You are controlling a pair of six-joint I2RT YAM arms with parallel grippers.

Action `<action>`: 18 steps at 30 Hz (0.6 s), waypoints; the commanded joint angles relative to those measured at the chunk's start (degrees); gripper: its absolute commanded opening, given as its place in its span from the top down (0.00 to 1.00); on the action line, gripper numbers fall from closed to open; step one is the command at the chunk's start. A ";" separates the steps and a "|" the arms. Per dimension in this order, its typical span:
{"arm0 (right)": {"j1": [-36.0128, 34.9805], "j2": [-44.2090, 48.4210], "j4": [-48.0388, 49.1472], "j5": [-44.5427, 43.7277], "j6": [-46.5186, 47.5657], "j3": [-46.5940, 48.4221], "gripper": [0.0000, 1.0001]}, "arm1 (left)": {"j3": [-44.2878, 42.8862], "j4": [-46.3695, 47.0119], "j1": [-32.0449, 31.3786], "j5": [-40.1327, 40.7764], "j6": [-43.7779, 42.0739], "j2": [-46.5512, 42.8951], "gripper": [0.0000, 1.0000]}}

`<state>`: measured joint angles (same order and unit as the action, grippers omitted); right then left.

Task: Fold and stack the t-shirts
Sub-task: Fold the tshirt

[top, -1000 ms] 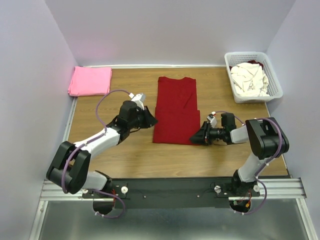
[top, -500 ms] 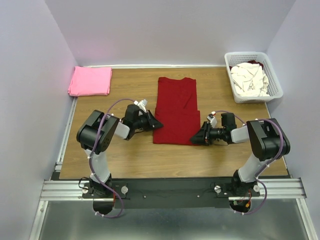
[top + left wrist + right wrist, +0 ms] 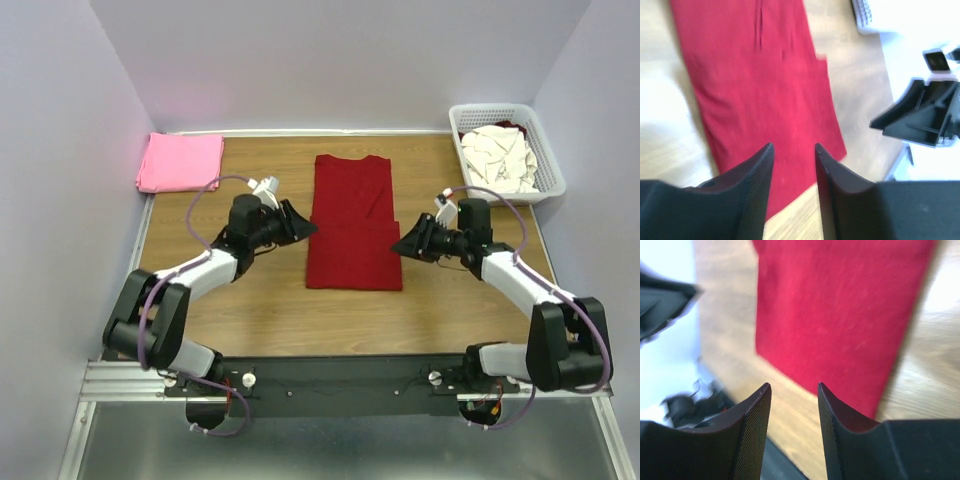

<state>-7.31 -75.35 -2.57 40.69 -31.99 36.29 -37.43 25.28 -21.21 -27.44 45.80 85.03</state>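
A dark red t-shirt (image 3: pixel 352 220) lies flat mid-table, folded into a long strip; it also shows in the left wrist view (image 3: pixel 755 75) and the right wrist view (image 3: pixel 840 305). A bright pink t-shirt (image 3: pixel 181 162) sits folded at the back left. Cream-white t-shirts (image 3: pixel 498 158) are piled in the basket. My left gripper (image 3: pixel 305 228) (image 3: pixel 793 147) hovers at the red shirt's left edge, open and empty. At the shirt's right edge my right gripper (image 3: pixel 400 245) (image 3: pixel 793 386) is open too, with nothing between its fingers.
A white lattice basket (image 3: pixel 515 195) stands at the back right corner. Bare wooden table (image 3: pixel 270 300) lies in front of the red shirt. Walls close in the left, back and right sides. The right gripper (image 3: pixel 920 117) shows in the left wrist view, facing mine.
The left gripper's jaws have widened and it has shifted slightly toward the back. The right gripper has moved from the red shirt's near right corner up to its mid right edge.
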 commanded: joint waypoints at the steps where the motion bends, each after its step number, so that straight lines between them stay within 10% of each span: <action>1: -2.17 3.80 -19.79 -19.29 4.91 5.43 0.50 | -3.52 -23.12 -2.07 16.76 -13.26 -7.67 0.47; 7: -11.31 3.38 -30.29 -41.81 2.99 8.88 0.49 | -6.34 -37.47 -9.88 30.24 -18.29 -13.05 0.23; 18: -23.54 -8.14 -31.88 -49.30 -1.41 12.57 0.50 | -5.64 -41.36 -17.28 35.09 -15.83 -11.47 0.21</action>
<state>-28.97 -80.84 -31.62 -2.57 -31.62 46.11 -43.35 -13.56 -37.69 4.05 30.26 72.77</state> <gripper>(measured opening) 0.504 0.788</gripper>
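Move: The red t-shirt's near left corner lies about 8 cm back from the left hand, 2 cm to its left and 11 cm below. Its near right corner is roughly 5 cm back from the right hand, 1 cm left and 9 cm down. The t-shirt's middle is some 9 cm ahead of the left hand and 9 cm to its right. From the right hand, the white basket stands about 28 cm ahead and 27 cm to the right. Lift the left gripper about 3 cm, then draw it back some 6 cm while sinking towards the t-shirt's near left corner, opening its fingers wide. Bring the right gripper down about 7 cm and back 4 cm, close to the near right corner, its fingers kept half open. Roll both wrists 35 to 40 degrees so the inward-pointing fingers tip downward. ##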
